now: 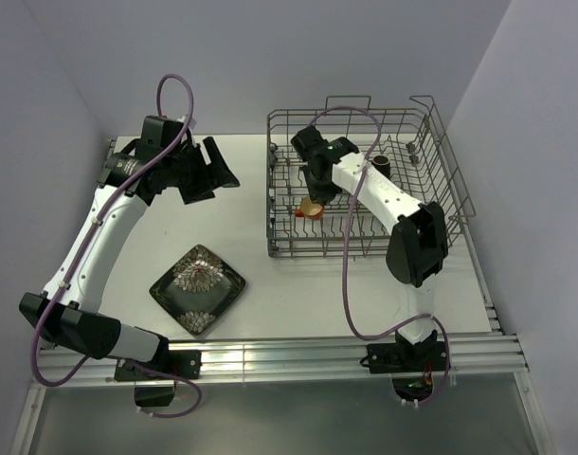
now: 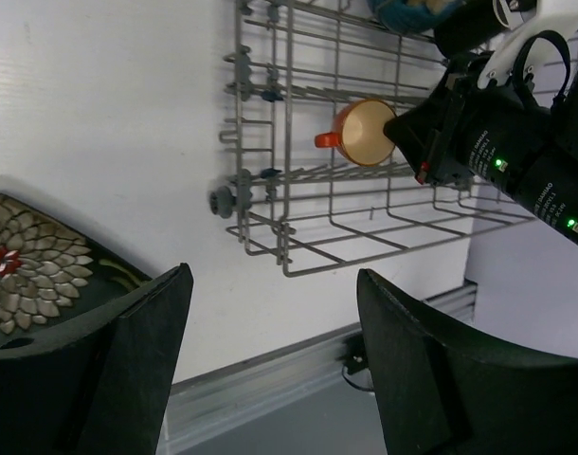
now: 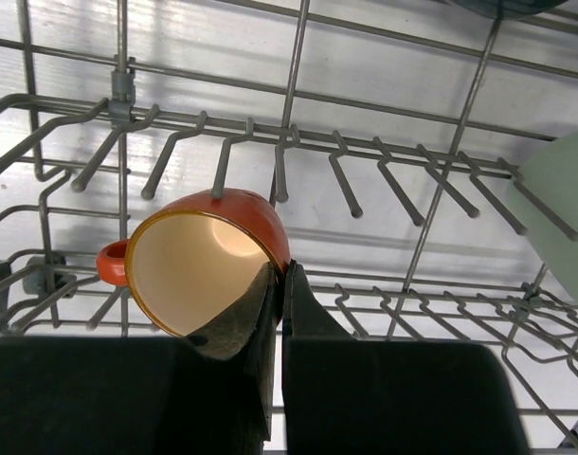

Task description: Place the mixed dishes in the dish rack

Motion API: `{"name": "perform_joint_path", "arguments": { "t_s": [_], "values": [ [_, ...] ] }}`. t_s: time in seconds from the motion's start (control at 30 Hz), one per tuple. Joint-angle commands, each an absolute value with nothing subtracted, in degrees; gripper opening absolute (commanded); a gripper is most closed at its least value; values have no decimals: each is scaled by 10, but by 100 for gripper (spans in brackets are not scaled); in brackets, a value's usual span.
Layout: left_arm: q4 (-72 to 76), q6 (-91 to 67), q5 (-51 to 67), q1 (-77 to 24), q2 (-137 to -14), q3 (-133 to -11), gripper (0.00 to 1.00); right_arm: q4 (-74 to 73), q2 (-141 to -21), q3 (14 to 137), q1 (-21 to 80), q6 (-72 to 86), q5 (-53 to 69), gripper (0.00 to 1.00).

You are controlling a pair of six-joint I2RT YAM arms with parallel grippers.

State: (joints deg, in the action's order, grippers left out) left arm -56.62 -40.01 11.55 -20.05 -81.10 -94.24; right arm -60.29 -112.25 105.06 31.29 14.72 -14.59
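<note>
The small orange cup (image 3: 199,275) hangs tilted inside the dish rack (image 3: 298,128), its cream inside facing the right wrist camera. My right gripper (image 3: 279,275) is shut on its rim, one finger inside and one outside. From above, the cup (image 1: 309,209) and right gripper (image 1: 316,201) sit at the near left of the rack (image 1: 271,190). My left gripper (image 1: 218,171) hovers open and empty over the table left of the rack. The dark square plate (image 1: 197,289) lies flat on the table. A small brown cup (image 1: 380,167) stands in the rack, and a pale green cup (image 3: 559,209) shows at the right edge.
The left wrist view shows the rack's corner (image 2: 270,237), the orange cup (image 2: 360,133), the right arm's wrist (image 2: 497,152) and a corner of the plate (image 2: 24,265). Upright tines (image 3: 346,185) line the rack floor beside the cup. Walls close in behind and on both sides.
</note>
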Motion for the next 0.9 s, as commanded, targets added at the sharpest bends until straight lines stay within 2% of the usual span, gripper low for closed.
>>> {"name": "perform_joint_path", "arguments": {
  "t_s": [0.0, 0.13, 0.4, 0.6, 0.7, 0.87],
  "values": [
    [-531, -421, 183, -198, -820, -966, 76, -589, -1054, 1104, 307, 156, -178, 0],
    [-491, -439, 265, -200, -828, -958, 74, -606, -1039, 1128, 306, 152, -195, 0],
    [-476, -467, 356, -202, -865, -997, 75, -604, -985, 1138, 303, 162, -172, 0],
    [-519, -513, 421, -201, -916, -1070, 75, -520, -904, 1038, 303, 187, -102, 0],
    [-457, -619, 490, -200, -913, -1034, 75, -462, -860, 987, 303, 196, -78, 0],
    [-213, -826, 546, -201, -831, -832, 74, -418, -821, 954, 304, 186, -69, 0]
  ]
}}
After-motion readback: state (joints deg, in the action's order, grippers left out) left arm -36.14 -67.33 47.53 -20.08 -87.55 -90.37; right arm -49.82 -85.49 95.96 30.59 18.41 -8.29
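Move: The orange cup is already pinched in the right fingers, its middle some 3 cm to their left. From the left hand, the cup lies about 18 cm right, 5 cm ahead and 16 cm below. In the rack, counted from the right hand, the blue bowl is 10 cm ahead and 5 cm right, the green cup level with it and 15 cm right, both some 8 cm lower. Right hand lifts the pinched orange cup about 15 cm, tilting; open left rolls, moving 10 cm right towards it. ##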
